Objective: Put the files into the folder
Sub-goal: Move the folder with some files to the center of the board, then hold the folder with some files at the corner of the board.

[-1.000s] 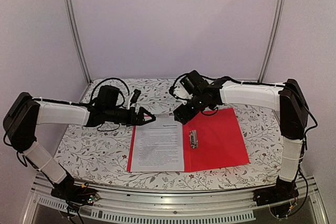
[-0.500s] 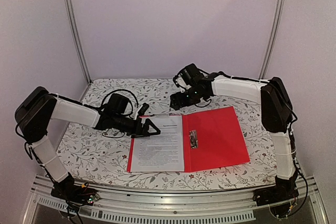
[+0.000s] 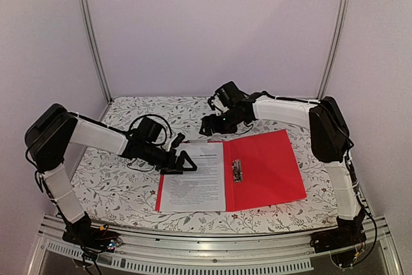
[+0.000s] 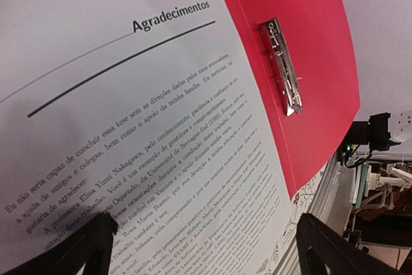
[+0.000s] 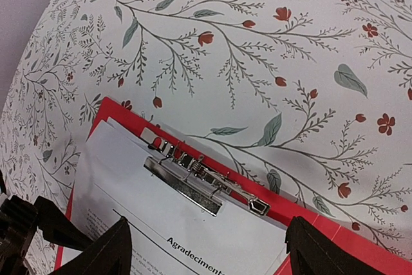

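The red folder [image 3: 267,169] lies open on the floral table, its metal clip [image 3: 236,170] at the spine. The files [image 3: 193,178], white printed sheets headed "Agradecimentos", rest flat on its left half. My left gripper [image 3: 187,162] hovers open over the sheets' upper left part; in the left wrist view its gripper [image 4: 206,246] straddles the text of the files [image 4: 129,127], with the folder [image 4: 302,43] and clip [image 4: 281,66] beyond. My right gripper [image 3: 207,127] stands open just past the folder's far edge. Its gripper [image 5: 209,243] looks down on the clip [image 5: 199,185] and files [image 5: 129,198].
The floral tablecloth [image 3: 116,185] spreads around the folder on all sides. Metal frame posts [image 3: 90,37] and pale walls close off the back and sides. The table's metal front rail [image 3: 206,233] runs between the two arm bases.
The left gripper has moved nearer and to the right, onto the upper left of the sheets. The right gripper has drawn back from over the folder's top edge towards the far left.
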{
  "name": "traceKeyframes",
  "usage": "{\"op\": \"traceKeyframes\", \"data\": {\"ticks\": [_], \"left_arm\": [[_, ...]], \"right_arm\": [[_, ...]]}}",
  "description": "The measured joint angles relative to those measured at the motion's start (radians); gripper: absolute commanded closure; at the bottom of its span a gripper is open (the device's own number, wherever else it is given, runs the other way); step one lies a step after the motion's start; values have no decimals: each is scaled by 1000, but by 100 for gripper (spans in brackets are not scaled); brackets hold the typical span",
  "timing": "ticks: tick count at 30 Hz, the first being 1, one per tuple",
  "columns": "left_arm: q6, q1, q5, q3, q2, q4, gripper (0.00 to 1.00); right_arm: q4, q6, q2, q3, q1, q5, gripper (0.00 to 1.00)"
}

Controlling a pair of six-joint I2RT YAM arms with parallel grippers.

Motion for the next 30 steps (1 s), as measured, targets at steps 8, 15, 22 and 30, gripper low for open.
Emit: {"op": "traceKeyframes", "data": {"ticks": [8, 15, 22, 30], "left_arm": [[8, -3, -2, 28, 14, -42, 0], [18, -5, -2, 43, 23, -60, 0], [23, -6, -2, 54, 29, -69, 0], [26, -6, -2, 58, 31, -73, 1]], "right_arm": [[12, 72, 49, 6, -9, -51, 17], [23, 118, 63, 6, -20, -80, 17], [26, 139, 85, 6, -26, -96, 17], [34, 153, 106, 6, -35, -112, 17]]}}
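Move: The metal clip at the top edge of the files is about 4 cm to the left of my right hand, 1 cm ahead and 6 cm down; the top end of the folder's spine is roughly 6 cm to its right, level with it. My left hand's open fingers are already down on the files, whose middle is about 5 cm back from it; the metal clip is some 11 cm ahead of it and 1 cm to its right. I lower my right hand almost straight down by about 5 cm, to just above the folder's top edge beside the right end of the metal clip, tipping its partly open fingers roughly 10 degrees steeper without closing them. Meanwhile my left hand stays wide open, fingertips still resting on the files. ##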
